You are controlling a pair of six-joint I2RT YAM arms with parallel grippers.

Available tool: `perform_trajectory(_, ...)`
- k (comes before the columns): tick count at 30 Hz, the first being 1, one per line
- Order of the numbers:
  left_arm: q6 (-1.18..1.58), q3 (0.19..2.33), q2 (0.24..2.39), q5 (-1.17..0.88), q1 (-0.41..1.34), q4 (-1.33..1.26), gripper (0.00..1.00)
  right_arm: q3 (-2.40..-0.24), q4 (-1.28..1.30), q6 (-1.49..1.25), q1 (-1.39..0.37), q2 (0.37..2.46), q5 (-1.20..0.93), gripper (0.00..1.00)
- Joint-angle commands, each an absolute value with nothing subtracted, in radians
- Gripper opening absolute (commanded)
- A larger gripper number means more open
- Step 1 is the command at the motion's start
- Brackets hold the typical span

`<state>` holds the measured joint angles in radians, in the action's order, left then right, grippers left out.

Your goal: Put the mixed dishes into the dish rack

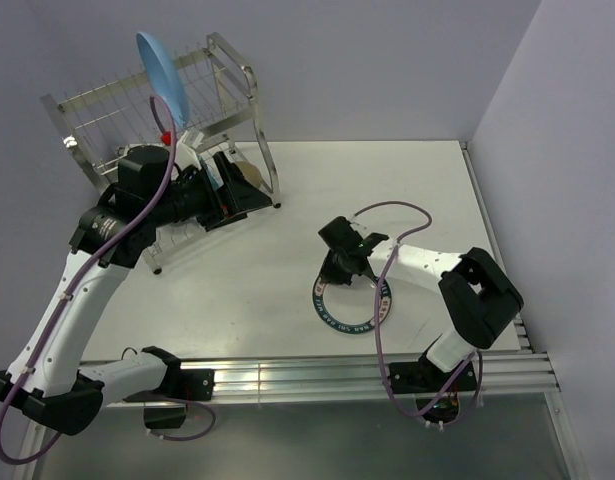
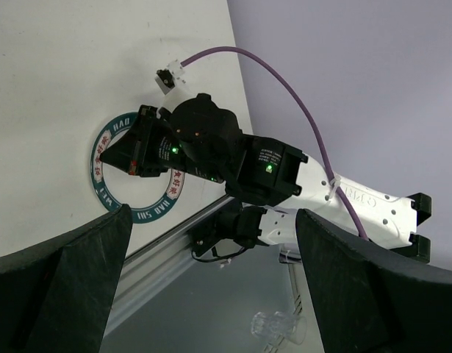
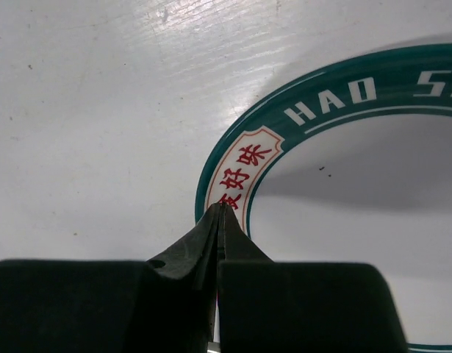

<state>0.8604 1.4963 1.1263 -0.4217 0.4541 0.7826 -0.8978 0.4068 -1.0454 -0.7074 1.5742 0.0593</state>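
Observation:
The dish rack (image 1: pixel 222 65) stands at the far left, and a light-blue plate (image 1: pixel 162 72) sits on edge in its upper tier. My left gripper (image 1: pixel 237 195) hovers well above the level of the rack's lower shelf; its fingers (image 2: pixel 71 287) are spread wide with nothing between them. A tan dish (image 1: pixel 250 172) shows on that shelf, half hidden by the arm. The white plate with dark lettered rim (image 1: pixel 332 318) (image 3: pixel 240 165) (image 2: pixel 108 143) lies flat at the table's middle front. My right gripper (image 1: pixel 345 264) (image 3: pixel 222 211) is shut, its tips together over the plate's left rim, holding nothing.
The aluminium rail (image 1: pixel 287 378) runs along the table's near edge. Walls close in at the back and at the right. A clear glass (image 2: pixel 278 323) lies below the table level, in front of the rail.

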Motion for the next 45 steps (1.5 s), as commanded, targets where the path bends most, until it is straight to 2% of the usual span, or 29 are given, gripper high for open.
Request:
perform_trajectory(1, 0.870, 1.511, 1.135, -0.439, 0.468, 0.744, 0.99, -0.914, 0.387, -1.002, -0.703, 1.592, 0.045, 0.00)
perform_trajectory(4, 0.861, 1.509, 1.150, -0.448, 0.479, 0.736, 0.99, -0.896, 0.371, -0.956, -0.710, 1.530, 0.046, 0.00)
perform_trajectory(7, 0.844, 1.483, 1.180, -0.491, 0.495, 0.729, 0.99, -0.881, 0.414, -0.925, -0.710, 1.403, 0.136, 0.00)
perform_trajectory(10, 0.793, 1.453, 1.244, -0.531, 0.544, 0.753, 0.99, -0.855, 0.495, -0.936, -0.674, 1.271, 0.199, 0.38)
perform_trajectory(11, 0.776, 1.437, 1.287, -0.540, 0.579, 0.759, 0.99, -0.823, 0.511, -0.945, -0.622, 1.238, 0.195, 0.56)
perform_trajectory(13, 0.730, 1.419, 1.331, -0.531, 0.618, 0.770, 0.99, -0.778, 0.549, -0.971, -0.557, 1.136, 0.152, 0.71)
perform_trajectory(14, 0.715, 1.392, 1.379, -0.528, 0.652, 0.770, 0.99, -0.741, 0.566, -0.982, -0.504, 1.103, 0.147, 0.96)
perform_trajectory(15, 0.684, 1.376, 1.406, -0.526, 0.666, 0.769, 0.99, -0.726, 0.586, -0.989, -0.482, 1.068, 0.144, 1.00)
perform_trajectory(21, 0.601, 1.266, 1.601, -0.500, 0.719, 0.683, 0.99, -0.666, 0.730, -1.081, -0.442, 0.872, 0.173, 1.00)
perform_trajectory(32, 0.494, 1.367, 1.954, -0.506, 0.795, 0.607, 0.94, -0.678, 0.816, -1.103, -0.402, 0.664, 0.256, 1.00)
perform_trajectory(35, 0.495, 1.393, 2.011, -0.506, 0.801, 0.588, 0.88, -0.675, 0.822, -1.098, -0.388, 0.615, 0.270, 0.99)
perform_trajectory(40, 0.521, 1.355, 2.055, -0.534, 0.802, 0.438, 0.76, -0.676, 0.827, -1.085, -0.373, 0.575, 0.276, 0.99)
perform_trajectory(41, 0.526, 1.350, 2.066, -0.541, 0.804, 0.416, 0.70, -0.680, 0.827, -1.081, -0.368, 0.574, 0.276, 0.99)
perform_trajectory(42, 0.532, 1.344, 2.077, -0.560, 0.802, 0.394, 0.58, -0.683, 0.828, -1.071, -0.367, 0.577, 0.276, 0.99)
perform_trajectory(44, 0.548, 1.318, 2.105, -0.569, 0.802, 0.324, 0.47, -0.693, 0.828, -1.060, -0.365, 0.583, 0.279, 0.98)
perform_trajectory(45, 0.549, 1.315, 2.115, -0.574, 0.802, 0.312, 0.36, -0.696, 0.827, -1.051, -0.362, 0.592, 0.279, 0.99)
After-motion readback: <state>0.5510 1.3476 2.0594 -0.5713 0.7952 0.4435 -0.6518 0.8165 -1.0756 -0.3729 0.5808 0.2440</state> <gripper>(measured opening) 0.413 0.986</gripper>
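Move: The green-rimmed plate's middle lies about 23 cm to the left hand's right, 3 cm back and some 36 cm below it. From the right hand, whose shut fingertips rest on the plate's rim, that middle is roughly 5 cm back, 5 cm to the right and 2 cm lower. The dish rack stands some 23 cm ahead of the left hand and 16 cm to its left, with the brown bowl about 25 cm ahead and 3 cm left. The right fingertips come off the plate's rim; that hand opens wide and clears out some 17 cm to the right and 11 cm up, drawing back slightly. The open left hand swings right, then plunges about 35 cm to the plate's near-left rim, ending 15 cm farther right, tipping its fingers steeper down and turning clockwise; there its fingers straddle the rim and close to under half open. ##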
